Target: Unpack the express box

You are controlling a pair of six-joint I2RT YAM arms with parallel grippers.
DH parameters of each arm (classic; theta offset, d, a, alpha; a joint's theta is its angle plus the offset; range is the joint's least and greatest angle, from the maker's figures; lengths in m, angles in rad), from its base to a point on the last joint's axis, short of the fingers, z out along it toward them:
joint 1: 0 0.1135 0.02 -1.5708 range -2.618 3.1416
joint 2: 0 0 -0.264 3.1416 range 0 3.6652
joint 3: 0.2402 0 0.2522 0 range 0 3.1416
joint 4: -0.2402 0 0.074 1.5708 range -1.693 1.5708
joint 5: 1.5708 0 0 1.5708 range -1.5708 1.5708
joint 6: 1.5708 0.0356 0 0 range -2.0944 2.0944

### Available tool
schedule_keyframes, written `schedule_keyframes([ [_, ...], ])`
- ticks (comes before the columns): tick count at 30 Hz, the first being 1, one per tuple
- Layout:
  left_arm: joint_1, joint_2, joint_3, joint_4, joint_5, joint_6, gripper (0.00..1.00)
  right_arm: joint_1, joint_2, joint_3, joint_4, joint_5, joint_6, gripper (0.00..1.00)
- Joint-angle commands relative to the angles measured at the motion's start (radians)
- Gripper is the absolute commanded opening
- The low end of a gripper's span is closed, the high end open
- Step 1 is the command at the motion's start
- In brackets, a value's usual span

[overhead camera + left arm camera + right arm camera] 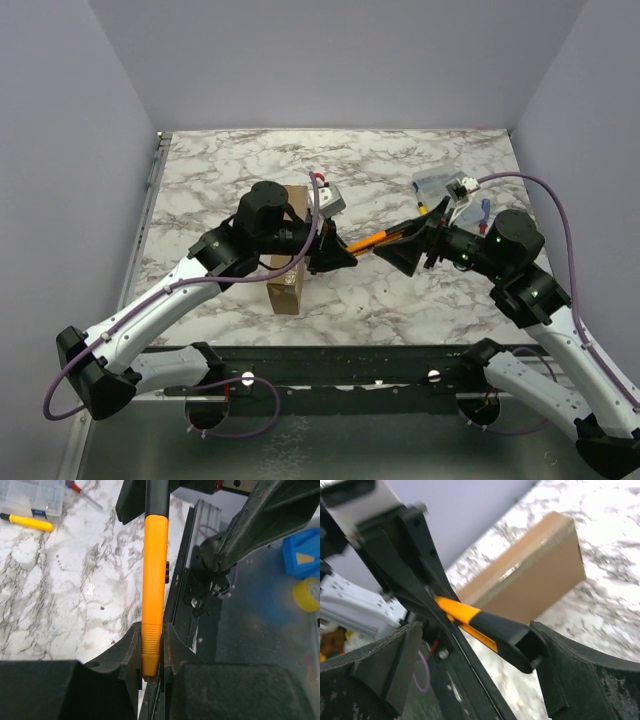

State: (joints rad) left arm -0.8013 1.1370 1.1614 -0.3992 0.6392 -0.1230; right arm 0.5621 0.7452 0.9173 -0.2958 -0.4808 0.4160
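Observation:
The express box [285, 283], plain brown cardboard, stands on edge on the marble table under my left arm. It also shows in the right wrist view [535, 575]. My left gripper [343, 256] is shut on the orange end of a utility knife [366, 241] and holds it above the table. The left wrist view shows the jaws [151, 647] clamped on the ribbed orange handle [153, 580]. My right gripper [397, 247] is open, its fingers either side of the knife's black end [512, 635] without closing on it. It shows in the right wrist view [477, 642].
A small clear plastic compartment case [438, 188] lies at the back right with a yellow tool [422, 208] and a red-and-blue screwdriver [485, 212] beside it. The case also shows in the left wrist view [30, 497]. Grey walls enclose the table [400, 160].

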Motion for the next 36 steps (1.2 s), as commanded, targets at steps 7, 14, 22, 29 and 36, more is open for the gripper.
schedule_keyframes([
  [7,0.0,-0.081,-0.122,0.433,0.006,-0.262,0.0,0.002,0.013,-0.16,0.712,-0.011,0.399,0.91],
  [14,0.001,-0.12,-0.228,0.657,0.018,-0.409,0.0,0.002,0.023,-0.215,0.884,-0.029,0.449,0.91],
  [22,0.001,-0.126,-0.262,0.728,0.027,-0.458,0.0,0.001,0.058,-0.216,0.993,-0.091,0.487,0.69],
  [29,0.001,-0.122,-0.295,0.846,0.037,-0.546,0.0,0.002,0.096,-0.227,1.062,-0.111,0.527,0.52],
  [36,0.002,-0.116,-0.292,0.824,0.022,-0.544,0.02,0.002,0.116,-0.223,1.093,-0.129,0.513,0.02],
])
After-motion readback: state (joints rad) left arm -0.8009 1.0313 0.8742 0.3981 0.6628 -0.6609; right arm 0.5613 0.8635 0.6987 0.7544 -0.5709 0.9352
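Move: The left hand already holds the utility knife by its ribbed orange end, the knife's middle some 6 cm to that hand's right, 2 cm ahead and about level. From the open right hand that middle lies about 5 cm left, 1 cm ahead and 2 cm below. The cardboard box stands about 14 cm left of the left hand, 8 cm ahead and 18 cm lower; the yellow tool lies 20 cm ahead of the right hand, 11 cm right, 28 cm below. The right fingers, wide open at first around the knife's black rear, close and pinch the handle near where black meets orange, while the left hand keeps its grip on the other end. To get there the right hand climbs about 10 cm and edges left; the left rises some 7 cm, and both grippers tip their fingertips upward by roughly 30 degrees. ##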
